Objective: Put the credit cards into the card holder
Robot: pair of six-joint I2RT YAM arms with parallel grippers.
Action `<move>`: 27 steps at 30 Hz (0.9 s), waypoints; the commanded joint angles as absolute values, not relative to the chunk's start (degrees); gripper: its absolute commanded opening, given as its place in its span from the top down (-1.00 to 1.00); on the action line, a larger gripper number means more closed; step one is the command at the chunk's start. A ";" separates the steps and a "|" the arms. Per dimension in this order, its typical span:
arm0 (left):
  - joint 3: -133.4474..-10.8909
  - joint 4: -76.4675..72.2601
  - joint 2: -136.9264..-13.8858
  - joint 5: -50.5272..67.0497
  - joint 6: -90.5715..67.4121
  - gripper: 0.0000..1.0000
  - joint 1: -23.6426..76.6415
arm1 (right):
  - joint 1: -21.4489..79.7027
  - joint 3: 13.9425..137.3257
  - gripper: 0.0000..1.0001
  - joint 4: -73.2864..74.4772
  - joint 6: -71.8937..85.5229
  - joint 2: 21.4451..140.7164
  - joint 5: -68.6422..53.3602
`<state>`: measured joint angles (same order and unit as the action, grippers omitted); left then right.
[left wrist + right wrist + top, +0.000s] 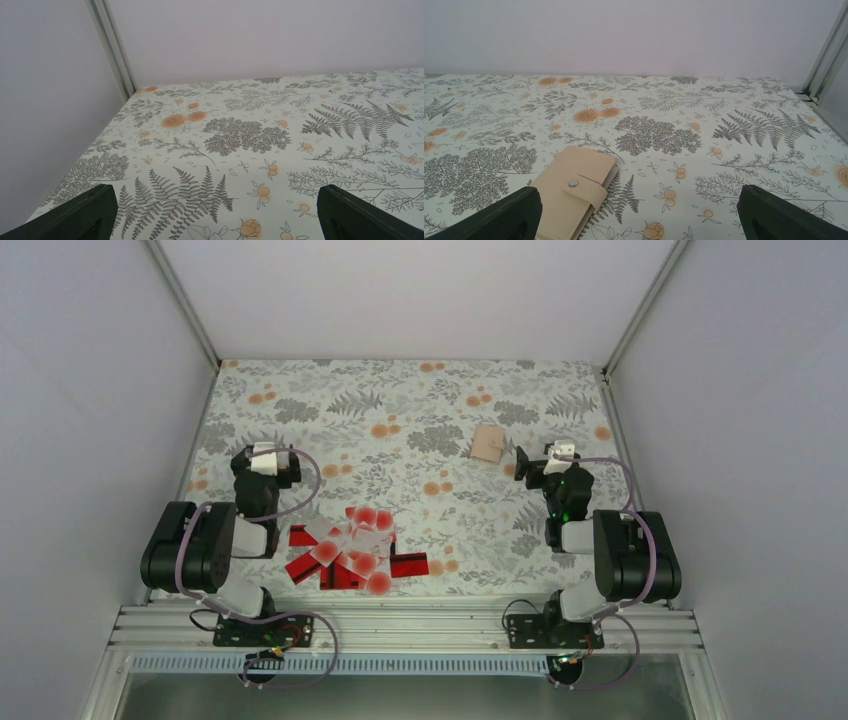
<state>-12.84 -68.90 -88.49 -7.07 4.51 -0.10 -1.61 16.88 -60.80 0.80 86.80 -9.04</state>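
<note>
The credit cards [350, 546], glossy red ones and white ones with red dots, lie in a loose overlapping pile on the floral table near the front, just right of the left arm. The card holder [489, 443] is a tan wallet lying flat at the right rear, folded closed with its snap strap fastened [574, 192]. My right gripper [639, 212] hovers open just right of it, its left finger beside the wallet's near corner. My left gripper [217, 212] is open over bare cloth, behind and left of the cards [268, 458]. Neither gripper holds anything.
White enclosure walls close in the table [420, 400] on the left, back and right, with metal corner posts [112, 47]. An aluminium rail [400, 625] carrying both arm bases runs along the near edge.
</note>
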 commanded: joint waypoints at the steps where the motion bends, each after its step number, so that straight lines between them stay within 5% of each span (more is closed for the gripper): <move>1: -13.46 -72.16 -88.81 -6.90 4.82 -1.00 0.00 | -2.09 17.76 -0.99 -63.88 -0.13 87.10 -8.95; 18: -16.62 -64.10 -85.73 -4.81 5.79 -1.00 0.09 | -2.27 18.34 -0.99 -62.74 -0.40 86.79 -9.92; 27: -32.23 -30.51 -75.44 -6.21 3.57 -1.00 0.36 | -2.14 47.28 -0.99 -14.99 6.99 85.80 -10.05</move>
<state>-25.43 -47.13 -78.94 -6.66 4.86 0.14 -1.87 34.04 -38.57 2.81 86.39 -8.93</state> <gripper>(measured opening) 0.998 0.992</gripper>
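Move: The spread-out pile of credit cards is about 19 cm to the left gripper's right and 20 cm back towards the base, some 12 cm below it. The card holder lies about 11 cm to the right gripper's left and 5 cm farther out, some 12 cm below it. Both grippers are empty and wide open. From rest, lift the left gripper first, about 6 cm up and 3 cm forward over the bare cloth, away from the cards. Shortly after, quickly send the right gripper about 5 cm forward and 3 cm up, past the card holder on its right side, tipping its fingers down some 5 degrees. Keep both open, touching nothing. ##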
